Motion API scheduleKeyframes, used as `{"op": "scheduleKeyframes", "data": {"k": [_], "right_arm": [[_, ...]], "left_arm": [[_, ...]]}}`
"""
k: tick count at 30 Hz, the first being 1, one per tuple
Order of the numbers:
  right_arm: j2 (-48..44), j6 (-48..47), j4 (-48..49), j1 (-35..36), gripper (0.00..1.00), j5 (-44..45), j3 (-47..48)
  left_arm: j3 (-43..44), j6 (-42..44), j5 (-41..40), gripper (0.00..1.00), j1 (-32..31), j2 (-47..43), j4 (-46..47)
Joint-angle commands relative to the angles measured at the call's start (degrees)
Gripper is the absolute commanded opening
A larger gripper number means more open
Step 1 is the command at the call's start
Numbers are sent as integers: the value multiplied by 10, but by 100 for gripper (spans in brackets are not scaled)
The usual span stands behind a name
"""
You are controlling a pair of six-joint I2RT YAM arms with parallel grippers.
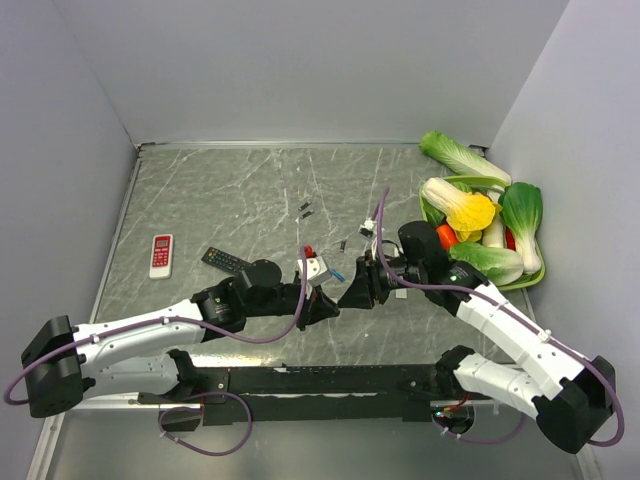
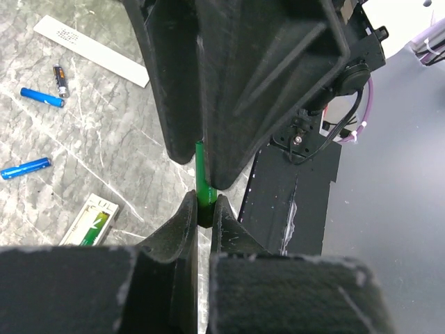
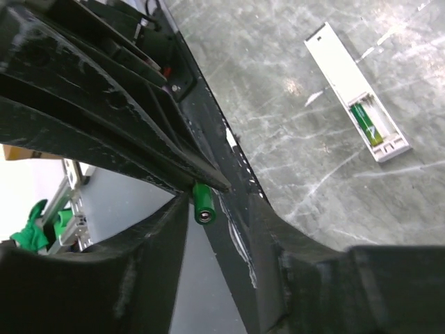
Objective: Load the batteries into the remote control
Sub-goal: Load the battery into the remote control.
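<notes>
My left gripper [image 2: 202,209] is shut on one end of a green battery [image 2: 201,182], held roughly level above the table. My right gripper [image 3: 219,209] faces it with its jaws apart on either side of the battery's free end [image 3: 204,202]; the battery lies against one finger, with a gap to the other. In the top view the two grippers [image 1: 328,306] [image 1: 352,294] meet tip to tip near the table's front. The white remote control [image 3: 341,76] lies open with one green battery [image 3: 366,122] in its compartment. Two blue batteries [image 2: 42,97] [image 2: 26,168] and a black one [image 2: 61,80] lie loose on the table.
The remote's white cover [image 2: 90,50] lies near the loose batteries. A black remote [image 1: 228,261] and a white-and-red one [image 1: 161,255] lie at the left. A green tray [image 1: 530,278] of toy vegetables stands at the right. The black base rail [image 1: 330,380] runs below the grippers.
</notes>
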Motion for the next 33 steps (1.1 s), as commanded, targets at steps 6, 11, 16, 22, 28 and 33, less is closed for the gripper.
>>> {"op": "scheduleKeyframes", "data": {"k": [6,11,16,22,28,33], "right_arm": [[-4,6,47,-22,15,-47,-9],[-14,7,59,-26,0,-1,-17],[-33,28,107,-26,0,101,-49],[2,76,219,-22,0,182,-113],[66,123,353,14,0,229,-164],[111,123,381,59,0,306,-163]], "left_arm": [[2,10,-13,6,-4,-3,30],[-2,-4,-71,60,-3,-2,24],[-17,-62,-195,90,-1,-13,16],[-39,-181,-299,97,35,-18,-38],[-49,-289,-349,96,77,-12,-144],[-43,-320,-327,95,121,19,-182]]}}
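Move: The right fingers stand half open around the free end of a green battery, whose middle is about 1 cm to their left, level with them; the left fingers still pinch its other end, so it lies 1 cm to that hand's right. From the right hand, the white remote's open battery bay is roughly 6 cm ahead, 4 cm left and 14 cm below, and a blue battery 15 cm ahead, 1 cm left, 15 cm below. The white remote's middle lies about 6 cm ahead of the left hand, 7 cm left and 15 cm below. Almost in place, the right hand shuts its fingers on the green battery before the left opens wide and lets go. The right then carries the battery down about 10 cm and forward 6–7 cm towards the remote's bay, turning some 20 degrees clockwise, while the left swings left, forward and down over the white remote, turning about 50 degrees counter-clockwise, fingers gaping. ##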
